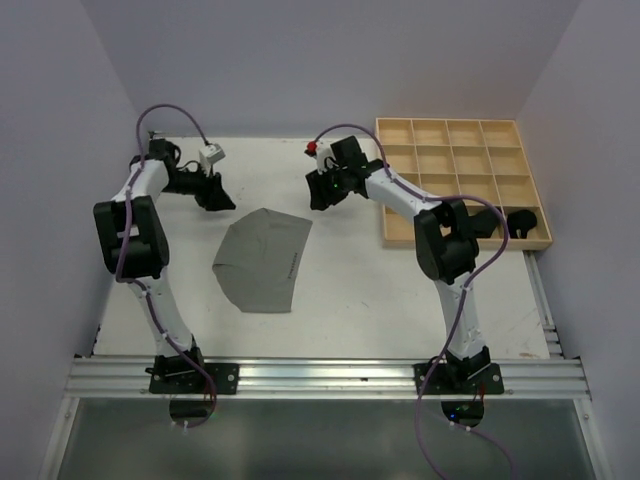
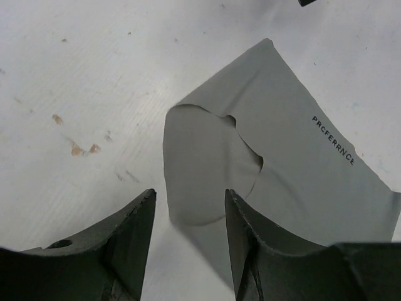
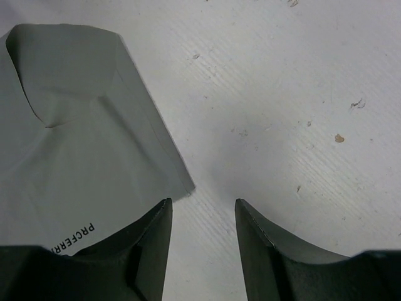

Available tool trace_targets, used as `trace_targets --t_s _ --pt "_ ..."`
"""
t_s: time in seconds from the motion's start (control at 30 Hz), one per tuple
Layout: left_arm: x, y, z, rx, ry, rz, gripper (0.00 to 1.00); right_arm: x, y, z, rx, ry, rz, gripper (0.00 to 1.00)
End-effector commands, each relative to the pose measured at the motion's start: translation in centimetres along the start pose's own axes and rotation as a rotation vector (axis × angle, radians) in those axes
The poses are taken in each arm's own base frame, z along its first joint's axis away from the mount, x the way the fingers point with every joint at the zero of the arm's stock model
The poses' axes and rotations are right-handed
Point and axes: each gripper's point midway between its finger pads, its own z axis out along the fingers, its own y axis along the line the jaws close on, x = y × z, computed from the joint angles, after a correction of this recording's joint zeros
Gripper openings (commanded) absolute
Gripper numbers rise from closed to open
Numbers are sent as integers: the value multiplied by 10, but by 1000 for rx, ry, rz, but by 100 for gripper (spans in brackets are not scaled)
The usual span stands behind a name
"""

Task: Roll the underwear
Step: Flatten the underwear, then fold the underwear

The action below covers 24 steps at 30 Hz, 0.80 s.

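Observation:
One plain grey underwear [image 1: 262, 260] lies flat on the white table, with small black lettering near one edge. My left gripper [image 1: 213, 195] hovers off its far left corner. In the left wrist view the gripper [image 2: 190, 195] is open, and a rounded fold of the underwear [image 2: 282, 163] lies on the table below the gap between the tips. My right gripper [image 1: 322, 195] hovers off the far right corner. It [image 3: 203, 202] is open over bare table, with the corner of the underwear [image 3: 81, 157] just ahead of the gap. Neither gripper holds anything.
A wooden grid tray [image 1: 447, 121] stands at the back right, partly behind the right arm. Two small black bundles sit in its near right compartments. White walls close in the table on three sides. A metal rail [image 1: 320, 375] runs along the near edge.

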Motion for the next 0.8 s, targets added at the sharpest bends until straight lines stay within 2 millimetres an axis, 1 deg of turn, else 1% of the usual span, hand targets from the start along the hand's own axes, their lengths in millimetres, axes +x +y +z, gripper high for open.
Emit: trace_targets --t_s 0.0,0.03,0.07,0.1,0.13,0.17,0.2,0.3,0.33,0.37,0.47,0.6,0.67,0.77 --pt "-53 14 39 -79 45 184 51 3 1 5 -13 7 -19 49" --pt "-53 14 47 -63 61 212 50 3 1 7 -19 9 -19 49" --pt "-46 18 58 -49 85 210 50 -2 1 9 -25 -1 -23 49" --pt "-49 18 69 -57 105 247 50 1 1 11 -27 15 -23 49" --pt "-43 24 76 -63 120 243 51 3 -1 16 -26 24 -20 49" --pt "-42 19 88 -48 137 267 51 7 -2 19 -26 34 -18 49" --pt "-41 16 97 -40 157 288 51 5 -1 21 -31 31 -19 49" --pt "-31 9 116 -5 182 322 52 9 1 25 -44 34 -20 49" --pt "-29 8 120 -2 184 328 52 9 2 26 -46 31 -21 49" --pt "-23 8 124 5 195 327 52 11 2 28 -44 36 -18 49" --pt "-12 8 131 24 214 344 53 16 3 33 -53 48 -11 49" --pt "1 8 134 35 249 354 51 21 12 40 -79 56 -12 47" --pt "4 8 133 35 262 362 51 22 13 43 -76 58 -10 46" --pt "16 9 132 33 289 364 50 25 17 50 -89 61 0 44"
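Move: Lying about 3 cm ahead of the left hand, 10 cm to its right and 8 cm below is the underwear's far left corner; the shirt-grey cloth's outermost left corner is some 10 cm back, 2 cm left of that hand. The far right corner lies about 1 cm back, 3 cm left and 6 cm below the right hand, with the lettering roughly 11 cm back and 7 cm left of it. Swinging about 10 cm to its right and some 4 cm forward over the table, the left hand reaches the underwear's far left corner and sinks about 7 cm, its wrist turning some 15 degrees clockwise and rolling. The right hand lowers about 5 cm onto the far right corner, then eases slightly left and back. Both grippers stay half open, fingertips seeming to touch the cloth by the end. ##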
